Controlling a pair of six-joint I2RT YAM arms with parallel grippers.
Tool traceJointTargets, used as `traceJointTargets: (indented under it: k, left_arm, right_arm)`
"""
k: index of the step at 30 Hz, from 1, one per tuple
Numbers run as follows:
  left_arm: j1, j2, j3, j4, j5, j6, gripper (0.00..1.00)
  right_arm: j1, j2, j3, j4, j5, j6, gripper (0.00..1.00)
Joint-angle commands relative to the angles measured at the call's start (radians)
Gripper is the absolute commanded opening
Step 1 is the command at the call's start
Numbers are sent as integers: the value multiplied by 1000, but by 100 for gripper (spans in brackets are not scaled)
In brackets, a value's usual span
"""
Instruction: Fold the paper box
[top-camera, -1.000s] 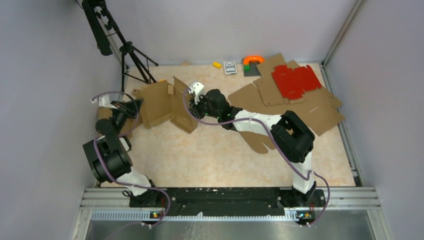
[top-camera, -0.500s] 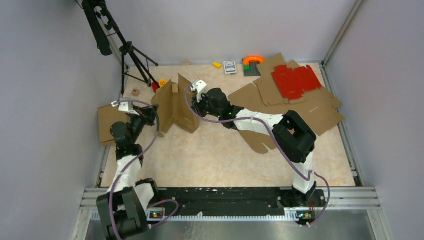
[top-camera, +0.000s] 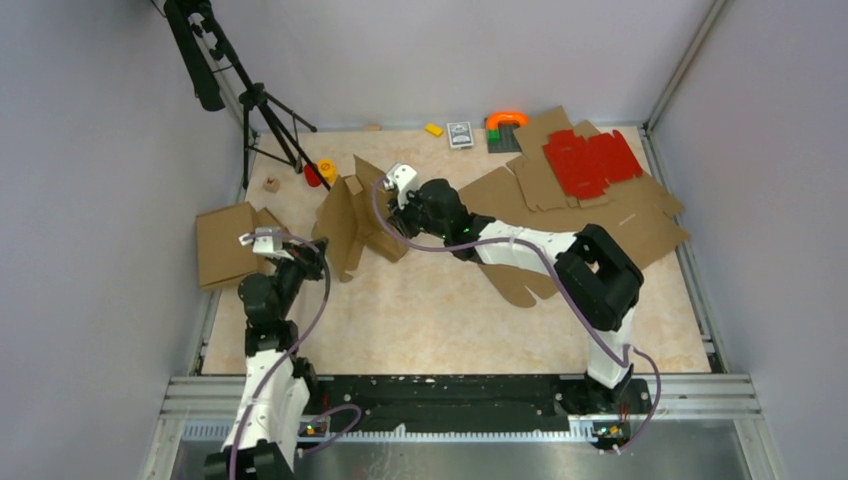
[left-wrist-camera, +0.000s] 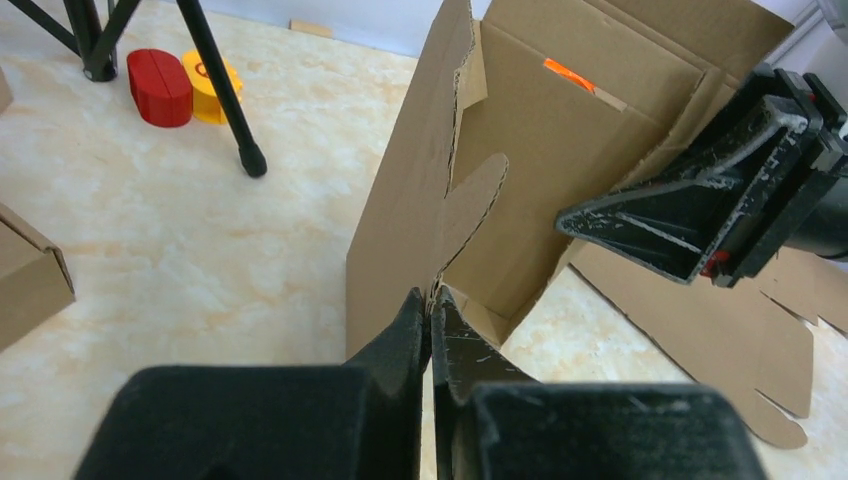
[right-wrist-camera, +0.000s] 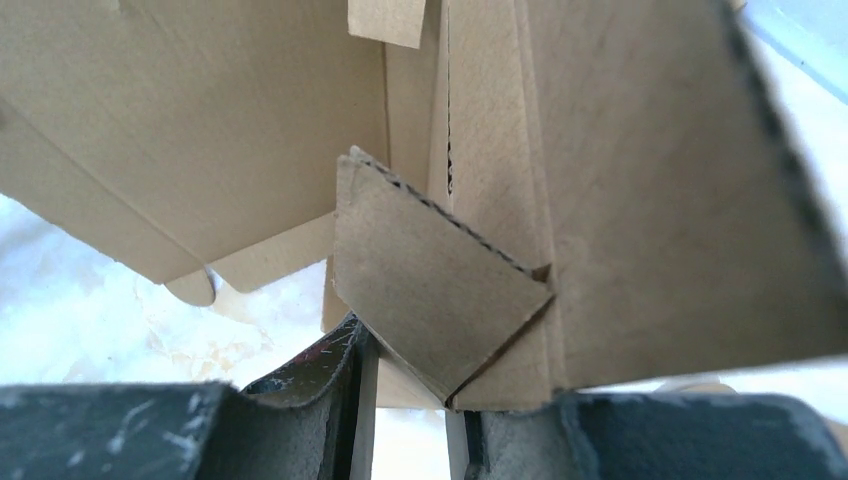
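Note:
The paper box (top-camera: 345, 215) is a brown cardboard die-cut standing half folded at the middle left of the table, its panels upright. My left gripper (top-camera: 320, 247) is at its near left corner. In the left wrist view the left gripper (left-wrist-camera: 432, 298) is shut, with the lower edge of a paper box (left-wrist-camera: 410, 200) panel nipped between the tips. My right gripper (top-camera: 390, 212) reaches in from the right. The right wrist view shows the right gripper (right-wrist-camera: 410, 400) closed around folded flaps of the paper box (right-wrist-camera: 620, 200). The same right gripper (left-wrist-camera: 565, 222) shows black against the inner wall.
A tripod (top-camera: 265, 110) stands at the back left, with red and yellow blocks (top-camera: 318, 172) by its foot. A small folded brown box (top-camera: 225, 245) lies at the left edge. Flat cardboard with a red die-cut sheet (top-camera: 590, 160) covers the back right. Another flat piece (top-camera: 520, 285) lies under the right arm.
My left gripper has moved right and nearer, closing. The box's left panel swung to the right. The right gripper barely moved.

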Motion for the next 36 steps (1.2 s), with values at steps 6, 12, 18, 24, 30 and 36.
traceJointTargets:
  k: [6,12,18,24,30,36]
  left_arm:
    - [-45,-157,-20,-229,24,-67,0]
    - [-108,-251,-30,-340,21,-135,0]
    - [-184,-232,-34,-330,-36,-183,0]
    - [-241,-77,32,-304,-86,-217,0]
    - [-243,29,67,-259,-124,-272,0]
    - [-244,81,136,-322,-127,-204,9]
  right_arm:
    - [2,-53,-65,-6,-13,16,17]
    - [4,-75,-123,91,-3,56,16]
    - [37,-76,-138,118,-10,56,16]
    - [68,-93,-161,140,29,4,16]
    - [72,-126,-200,166,164,40,16]
    - [72,-157,-230,158,186,97,16]
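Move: The left gripper, shut, has the rounded tab on the near end of the half-folded box's left side panel about 4 cm to its right, some 2 cm ahead and a little lower; the panel's middle is roughly 6 cm ahead and 5 cm right. The smaller closed box stands some 19 cm to its left and 4 cm farther out. From the right hand, already holding the box's right wall flap, that tab lies about 8 cm left and 5 cm back. The left hand, fingers staying practically shut, swings mostly right by about 5 cm after the side panel's tab, first drawing back some 3 cm and then coming forward again, while its tips dip and its left side drops, each by 10 to 15 degrees, bringing the fingertips in front of the tab's lower edge, where contact can't be made out. The right hand keeps its pinch on the flap and carries the box about 3 cm right and slightly back, turning clockwise some 10 degrees late on. ##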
